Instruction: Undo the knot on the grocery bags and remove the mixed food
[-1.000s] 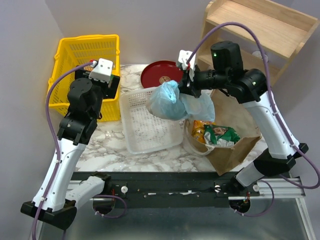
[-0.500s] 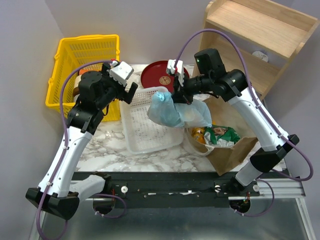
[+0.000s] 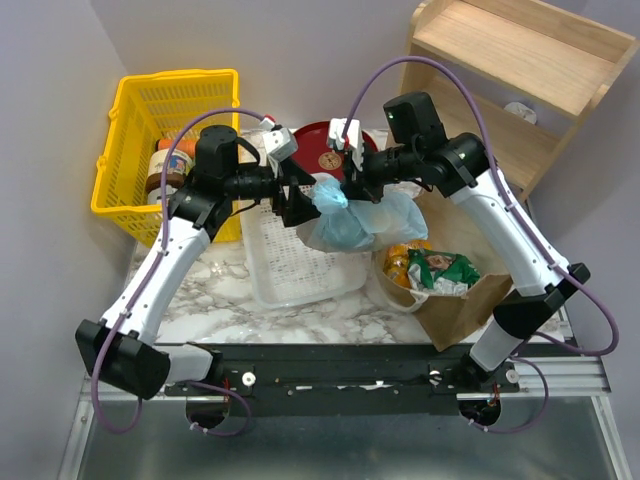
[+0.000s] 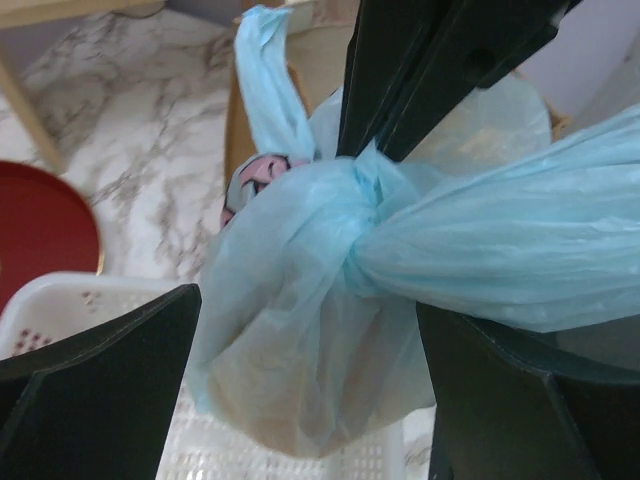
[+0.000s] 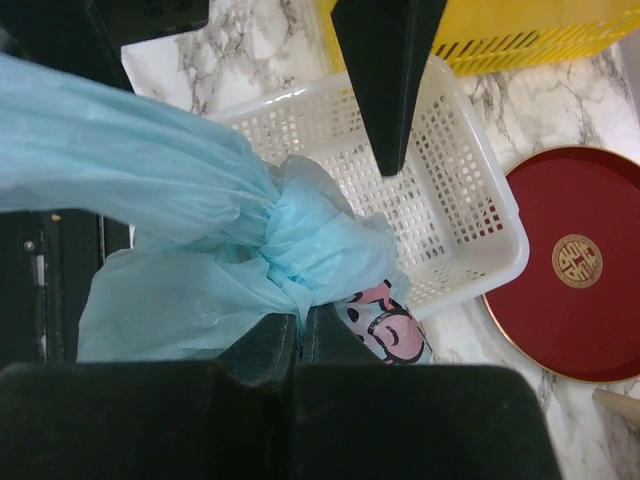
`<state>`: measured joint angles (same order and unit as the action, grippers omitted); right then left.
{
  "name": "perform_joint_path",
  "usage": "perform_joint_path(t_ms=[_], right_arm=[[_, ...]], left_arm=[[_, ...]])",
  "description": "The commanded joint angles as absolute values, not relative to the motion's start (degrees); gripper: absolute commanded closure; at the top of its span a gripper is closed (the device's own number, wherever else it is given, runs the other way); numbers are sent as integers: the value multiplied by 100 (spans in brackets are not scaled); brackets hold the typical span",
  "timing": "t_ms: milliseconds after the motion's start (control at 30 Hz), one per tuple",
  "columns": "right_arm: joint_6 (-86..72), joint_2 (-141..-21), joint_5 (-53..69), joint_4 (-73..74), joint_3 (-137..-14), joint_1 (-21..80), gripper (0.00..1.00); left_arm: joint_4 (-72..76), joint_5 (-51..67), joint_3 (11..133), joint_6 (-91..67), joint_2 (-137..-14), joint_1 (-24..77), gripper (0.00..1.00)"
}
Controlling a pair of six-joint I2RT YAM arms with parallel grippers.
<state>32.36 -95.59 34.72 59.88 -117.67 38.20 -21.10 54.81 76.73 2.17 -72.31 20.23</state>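
Note:
The light-blue plastic grocery bag (image 3: 352,222) hangs over the white basket, tied in a knot (image 4: 365,195) (image 5: 282,222), with a pink cartoon print (image 5: 382,322) on it. My right gripper (image 3: 343,187) (image 5: 301,318) is shut on the plastic right at the knot and holds the bag up. My left gripper (image 3: 303,200) (image 4: 310,305) is open, its fingers (image 4: 110,380) on either side of the bag's knot. The brown paper bag (image 3: 480,290) lies to the right, a green crisp bag (image 3: 446,268) and an orange snack packet (image 3: 399,262) in its mouth.
The white perforated basket (image 3: 262,270) sits under the hanging bag. A red plate (image 3: 312,150) lies behind it. The yellow basket (image 3: 130,130) at far left holds jars. A wooden shelf (image 3: 520,60) stands at back right.
My left arm has swung right from the yellow basket to the blue bag, open jaws now around it. My right gripper with the bag has shifted slightly left.

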Motion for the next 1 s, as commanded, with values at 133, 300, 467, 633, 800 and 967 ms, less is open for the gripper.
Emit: perform_joint_path(t_ms=[133, 300, 467, 633, 800, 967], right_arm=[[3313, -9808, 3296, 5722, -11803, 3885, 100], [3314, -9897, 3200, 5836, -11761, 3929, 99], [3279, -9528, 2700, 5854, -11084, 3920, 83], [3129, -8292, 1723, 5774, -10258, 3675, 29], [2611, -7612, 1293, 6107, -10125, 2489, 23], [2847, -7182, 441, 6240, -9477, 1698, 23]], left_arm=[[-591, 6557, 7295, -1027, -7787, 2267, 1], [130, 6574, 7330, -1590, -8121, 2391, 37], [467, 6460, 7330, -1548, -8025, 2391, 100], [-472, 6135, 7471, -635, -7840, 2382, 100], [-695, 5802, 7471, -387, -7664, 2373, 100], [-150, 5774, 7698, -965, -7672, 2329, 100]])
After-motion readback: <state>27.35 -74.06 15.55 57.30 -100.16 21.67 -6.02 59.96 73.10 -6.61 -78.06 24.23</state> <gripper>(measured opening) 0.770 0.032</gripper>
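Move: Just to the right of the open left hand is the knot of the blue grocery bag, about 5 cm off, 2 cm back and a touch lower. The right fingers already pinch the bag close by the knot, which lies some 3 cm to the left of that hand. From the left hand, the white basket is about 28 cm below and 7 cm ahead, 1 cm to the left; the paper bag is roughly 32 cm to the right, 1 cm back and 22 cm below. Reaching right about 4 cm and down 3 cm, the left hand closes fully on the bag at the knot, then rises some 2 cm, keeping its pinch. The right hand first sinks and eases forward with the bag, then opens, lets go and sweeps about 17 cm right towards the paper bag, rising and turning clockwise some 35 degrees. ##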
